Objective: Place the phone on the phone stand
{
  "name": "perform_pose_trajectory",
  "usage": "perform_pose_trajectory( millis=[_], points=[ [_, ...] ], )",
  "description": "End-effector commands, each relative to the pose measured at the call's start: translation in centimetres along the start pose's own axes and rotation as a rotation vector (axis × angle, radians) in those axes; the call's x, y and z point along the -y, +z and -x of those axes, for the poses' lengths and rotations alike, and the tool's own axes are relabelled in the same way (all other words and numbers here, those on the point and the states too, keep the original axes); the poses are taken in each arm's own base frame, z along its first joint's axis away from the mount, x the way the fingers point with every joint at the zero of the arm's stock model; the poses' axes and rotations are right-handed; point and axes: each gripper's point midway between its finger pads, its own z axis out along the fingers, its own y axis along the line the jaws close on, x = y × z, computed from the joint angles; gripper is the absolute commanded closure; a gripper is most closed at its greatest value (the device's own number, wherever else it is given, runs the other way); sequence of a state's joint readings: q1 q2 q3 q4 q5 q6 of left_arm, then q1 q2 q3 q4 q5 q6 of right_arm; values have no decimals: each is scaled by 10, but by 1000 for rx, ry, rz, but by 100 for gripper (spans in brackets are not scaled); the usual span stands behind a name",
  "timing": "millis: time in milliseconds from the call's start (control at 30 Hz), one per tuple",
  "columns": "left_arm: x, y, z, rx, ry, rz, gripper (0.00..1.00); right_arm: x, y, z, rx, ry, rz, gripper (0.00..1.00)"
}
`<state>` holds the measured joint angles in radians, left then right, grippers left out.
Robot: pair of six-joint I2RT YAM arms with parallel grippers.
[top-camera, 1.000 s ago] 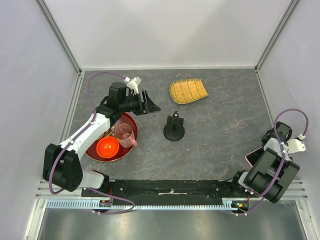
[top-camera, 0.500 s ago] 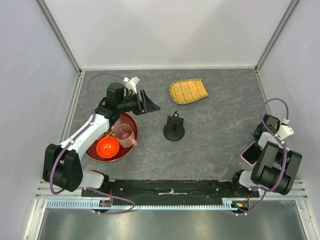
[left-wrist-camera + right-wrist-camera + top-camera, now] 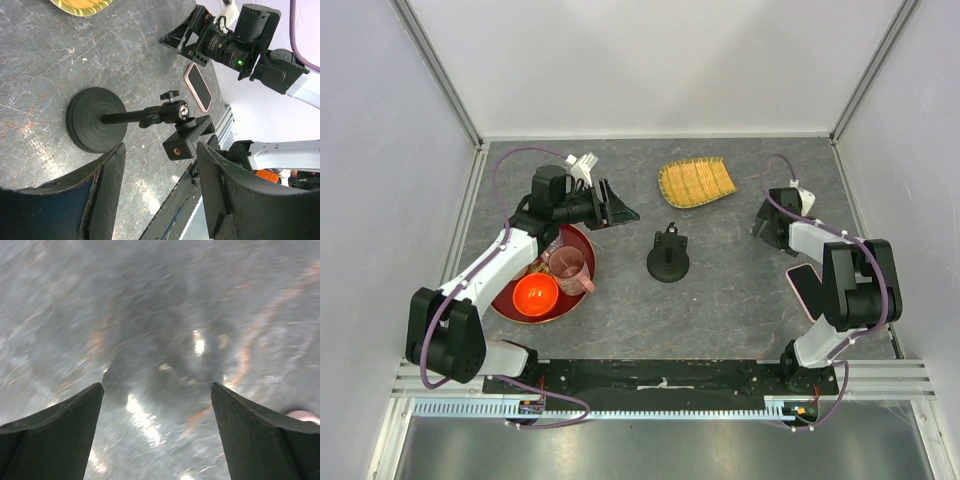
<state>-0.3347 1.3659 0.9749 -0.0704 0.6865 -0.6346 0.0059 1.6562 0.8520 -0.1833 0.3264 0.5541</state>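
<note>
The phone (image 3: 802, 288), black screen with a pale pink edge, lies flat on the table at the right, partly under my right arm; in the left wrist view the phone (image 3: 198, 87) is free of any grip. The black phone stand (image 3: 667, 258) stands mid-table, and its disc base and cradle arm (image 3: 187, 137) show clearly from the left wrist. My left gripper (image 3: 620, 208) hovers open to the stand's upper left, the left gripper (image 3: 159, 152) holding nothing. My right gripper (image 3: 760, 228) is open beyond the phone, and the right gripper (image 3: 156, 390) looks down on blurred bare table.
A red tray (image 3: 506, 300) under my left arm holds an orange bowl (image 3: 535, 293) and a pink cup (image 3: 568, 268). A yellow woven mat (image 3: 696, 181) lies behind the stand. White walls close in the table on three sides.
My right arm has swung from the table's right edge forward and left, uncovering the phone. The left arm and the stand have stayed put, but the phone has moved forward and left.
</note>
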Motion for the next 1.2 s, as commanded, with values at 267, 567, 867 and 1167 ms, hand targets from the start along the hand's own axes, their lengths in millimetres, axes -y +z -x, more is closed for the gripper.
perform_pose_trajectory(
  millis=[267, 567, 867, 1167],
  points=[
    [10, -2, 7, 16, 18, -50, 34, 63, -53, -18, -88, 10, -89, 2],
    [10, 0, 2, 1, 3, -65, 33, 183, -69, -6, 84, 577, -220, 2],
    [12, 0, -3, -13, -3, -75, 32, 186, -49, -68, -102, 837, -154, 2],
    [14, 1, 1, 3, 8, -86, 32, 97, -87, -119, -240, 845, 61, 2]
  ],
)
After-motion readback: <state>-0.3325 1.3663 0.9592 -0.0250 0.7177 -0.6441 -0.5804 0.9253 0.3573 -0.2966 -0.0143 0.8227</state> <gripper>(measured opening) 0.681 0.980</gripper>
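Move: The phone lies flat some 13 cm back and 9 cm to the right of the right hand, whose open fingers hover only a centimetre or two above the table. The phone stand rises about 27 cm to that hand's left and 4 cm back; the yellow mat lies roughly 15 cm ahead and 20 cm left. From the waiting left hand, the phone is about 45 cm right, 12 cm back and 20 cm below. Briefly on to the left, then back and to the right, the right hand sweeps roughly 17 cm each way, rising some 5 cm before dropping to table level beside the phone's near right end. From there it pushes left about 6 cm, one fingertip against the phone's right long edge, fingers still wide open and the wrist turned some 35 degrees clockwise. ##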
